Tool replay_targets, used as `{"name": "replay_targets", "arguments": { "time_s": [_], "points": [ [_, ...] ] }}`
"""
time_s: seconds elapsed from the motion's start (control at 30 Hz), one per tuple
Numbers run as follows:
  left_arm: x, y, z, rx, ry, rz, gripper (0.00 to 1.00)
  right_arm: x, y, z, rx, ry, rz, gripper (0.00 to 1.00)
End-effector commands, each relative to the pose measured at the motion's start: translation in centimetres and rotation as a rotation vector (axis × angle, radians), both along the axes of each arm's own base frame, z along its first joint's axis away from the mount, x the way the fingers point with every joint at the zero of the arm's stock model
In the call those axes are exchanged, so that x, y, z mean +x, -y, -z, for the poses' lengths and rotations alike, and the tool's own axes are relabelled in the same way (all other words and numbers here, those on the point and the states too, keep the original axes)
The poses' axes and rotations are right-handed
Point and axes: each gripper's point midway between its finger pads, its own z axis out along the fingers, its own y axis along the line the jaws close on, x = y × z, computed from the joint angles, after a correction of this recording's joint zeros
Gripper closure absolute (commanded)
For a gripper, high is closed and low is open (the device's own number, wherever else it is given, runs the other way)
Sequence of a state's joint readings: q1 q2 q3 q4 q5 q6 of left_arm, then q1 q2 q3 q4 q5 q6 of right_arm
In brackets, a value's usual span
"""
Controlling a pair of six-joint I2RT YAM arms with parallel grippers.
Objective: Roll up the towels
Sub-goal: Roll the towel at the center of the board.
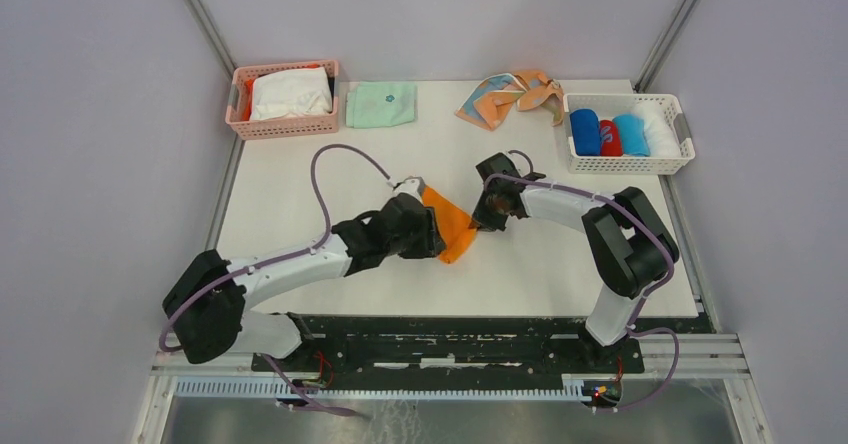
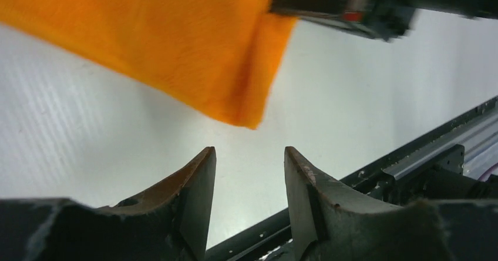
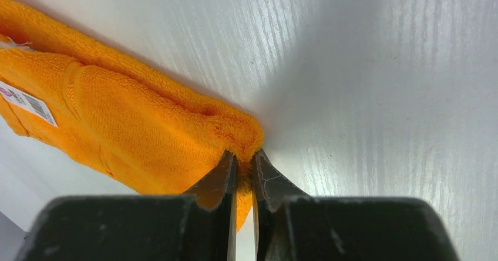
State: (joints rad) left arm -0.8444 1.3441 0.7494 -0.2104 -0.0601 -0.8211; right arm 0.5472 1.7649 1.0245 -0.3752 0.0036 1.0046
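Observation:
A bright orange towel (image 1: 452, 226) lies folded in the middle of the table between both arms. My right gripper (image 3: 243, 155) is shut on the towel's corner (image 3: 235, 133), pinching the fabric between its jaws. My left gripper (image 2: 249, 153) stands open just short of the orange towel (image 2: 176, 43), with nothing between its fingers. In the top view the left gripper (image 1: 430, 226) sits against the towel's left side and the right gripper (image 1: 482, 214) at its right end. A peach patterned towel (image 1: 510, 96) lies crumpled at the back of the table.
A white basket (image 1: 680, 129) at the back right holds several rolled towels, blue (image 1: 585, 132), red and white among them. A pink basket (image 1: 240, 114) with white cloth stands at the back left. A folded mint-green cloth (image 1: 381, 104) lies beside it.

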Motion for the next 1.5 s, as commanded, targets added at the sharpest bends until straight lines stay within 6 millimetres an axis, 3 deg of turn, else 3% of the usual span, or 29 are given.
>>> {"name": "replay_targets", "arguments": {
  "time_s": [0.0,0.1,0.23,0.4,0.77,1.47],
  "points": [
    [1.1,1.5,-4.8,0.194,0.321,0.073,0.46,-2.2,2.8,1.9,-0.149,-0.099,-0.003,0.88],
    [0.5,4.2,-5.5,0.296,0.447,0.164,0.45,-2.3,2.6,1.9,-0.141,-0.106,-0.005,0.88],
    [-0.4,7.6,-4.8,0.42,0.564,0.278,0.45,-2.4,2.5,1.8,-0.135,-0.112,-0.011,0.88],
    [-0.4,9.5,-2.1,0.56,0.622,0.358,0.49,-2.5,2.1,1.7,-0.122,-0.122,-0.024,0.87],
    [0.3,9.8,2.5,0.791,0.661,0.437,0.5,-2.5,1.6,2.1,-0.092,-0.128,-0.032,0.87],
    [0.9,6.4,6.8,1.012,0.585,0.43,0.53,-2.7,1.2,2.3,-0.066,-0.127,-0.048,0.87]
  ]
}}
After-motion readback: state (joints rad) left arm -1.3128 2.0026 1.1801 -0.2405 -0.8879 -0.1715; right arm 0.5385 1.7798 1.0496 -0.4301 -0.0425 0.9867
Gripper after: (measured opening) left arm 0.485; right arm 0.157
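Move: To the left hand's right, about 7 cm off, 1 cm ahead and 7 cm below, lies the folded right end of the orange towel, its near part still free. The right gripper, already pinching the far part of that end, is some 10 cm to the left hand's right, 5 cm ahead and 6 cm lower; the towel's middle is 6 cm ahead, 1 cm left and 7 cm down. From the right hand, the free part lies 3 cm left and 4 cm back, level with it. Swinging about 8 cm to the right, the left hand first rises some 5 cm, then drops over 10 cm to the towel's free right end near the board, easing back and then forward again. Its wrist rolls left side up by roughly 55 degrees until the half-open fingers point forward and down, astride the folded edge. The right hand keeps its pinch, almost still. ##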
